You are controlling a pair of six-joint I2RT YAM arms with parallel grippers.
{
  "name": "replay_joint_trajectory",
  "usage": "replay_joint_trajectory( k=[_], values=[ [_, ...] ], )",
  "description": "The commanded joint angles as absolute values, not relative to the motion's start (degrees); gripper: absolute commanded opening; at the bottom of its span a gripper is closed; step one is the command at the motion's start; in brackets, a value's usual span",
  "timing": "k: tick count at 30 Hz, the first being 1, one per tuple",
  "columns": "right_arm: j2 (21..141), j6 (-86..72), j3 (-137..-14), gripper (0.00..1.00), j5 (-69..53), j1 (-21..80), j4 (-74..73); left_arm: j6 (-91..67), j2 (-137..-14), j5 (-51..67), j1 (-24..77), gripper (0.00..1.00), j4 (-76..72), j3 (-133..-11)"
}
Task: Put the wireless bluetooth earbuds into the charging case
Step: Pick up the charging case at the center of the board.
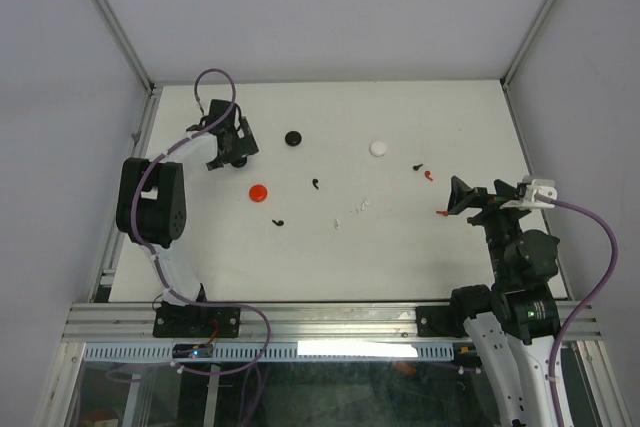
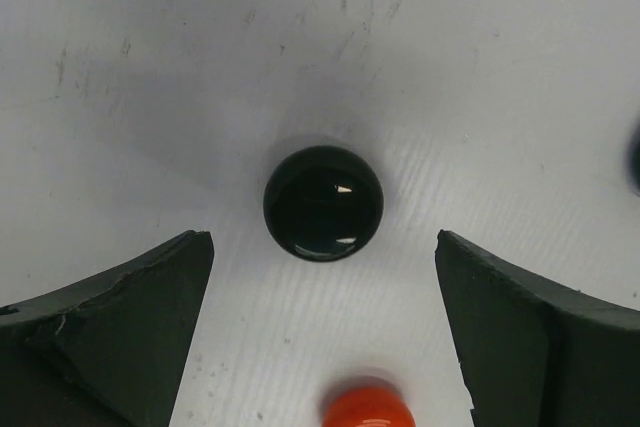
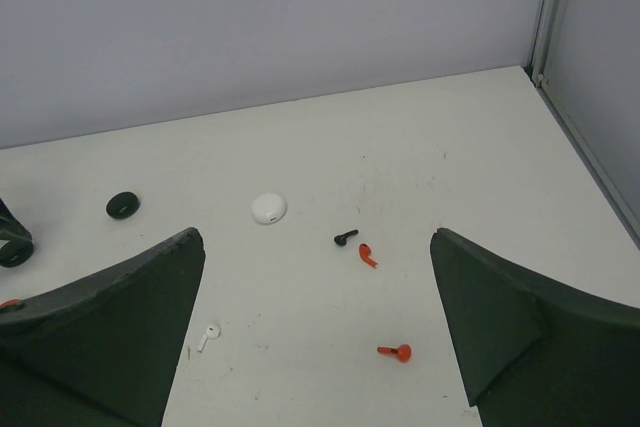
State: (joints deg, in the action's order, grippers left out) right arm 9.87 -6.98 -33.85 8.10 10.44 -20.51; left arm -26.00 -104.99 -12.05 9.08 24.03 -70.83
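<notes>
Small stemmed earbuds lie scattered on the white table: black ones (image 1: 316, 184) (image 1: 276, 222) (image 1: 417, 166), red ones (image 1: 429, 176) (image 1: 441, 213), white ones (image 1: 362, 207) (image 1: 337, 222). Four closed round charging cases lie among them: two black (image 1: 293, 137), one white (image 1: 378, 148), one red (image 1: 258, 192). My left gripper (image 1: 230, 147) is open and empty; its wrist view shows a black case (image 2: 323, 203) just ahead of the fingertips and the red case (image 2: 368, 409) blurred at the bottom edge. My right gripper (image 1: 462, 197) is open and empty, next to a red earbud (image 3: 397, 352). Beyond it lie another red earbud (image 3: 368, 255), a black one (image 3: 346, 238) and a white one (image 3: 208, 336).
Grey walls with metal corner posts (image 1: 115, 27) enclose the table on three sides. A metal rail (image 1: 330, 319) runs along the near edge between the arm bases. The right wrist view also shows the white case (image 3: 268, 209) and the black cases (image 3: 122, 205).
</notes>
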Motion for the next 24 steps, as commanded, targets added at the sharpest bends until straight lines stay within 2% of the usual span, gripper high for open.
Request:
replay_joint_trajectory(
  k=[1, 18, 24],
  values=[
    [9.15, -6.42, -33.96, 1.00, 8.15, 11.06, -17.40, -26.12, -108.58, -16.45, 10.10, 0.95, 24.98, -76.85],
    [8.98, -6.42, -33.87, 0.99, 8.61, 11.17, -17.40, -23.38, -115.50, -16.08, 11.35, 0.73, 26.89, -80.58],
    [8.96, -6.42, -34.06, 0.99, 8.52, 11.21, -17.64, -23.01, -115.30, -15.82, 11.51, 0.57, 27.11, -80.45]
  ],
)
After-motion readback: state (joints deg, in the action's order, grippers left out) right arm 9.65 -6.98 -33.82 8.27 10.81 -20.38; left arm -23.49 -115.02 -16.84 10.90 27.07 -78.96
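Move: The black charging case the left hand goes for sits about 2 cm ahead of its fingers and some 4 cm below, with no sideways offset. The red case lies about 8 cm back and 6 cm to the right of the hand, and a second black case 8 cm ahead and 15 cm to the right, both at table height. From the right hand the same target is roughly 23 cm ahead, 55 cm left and 28 cm down. The black case is taken between the left hand's two fingers: the hand sinks about 3 cm and eases some 2 cm forward over the case, the wrist tipping only slightly, then all but stops there. Meanwhile the wide-open fingers close steadily to roughly 60% open, drawing in on the case's two sides; a firm pinch can't be made out yet. ##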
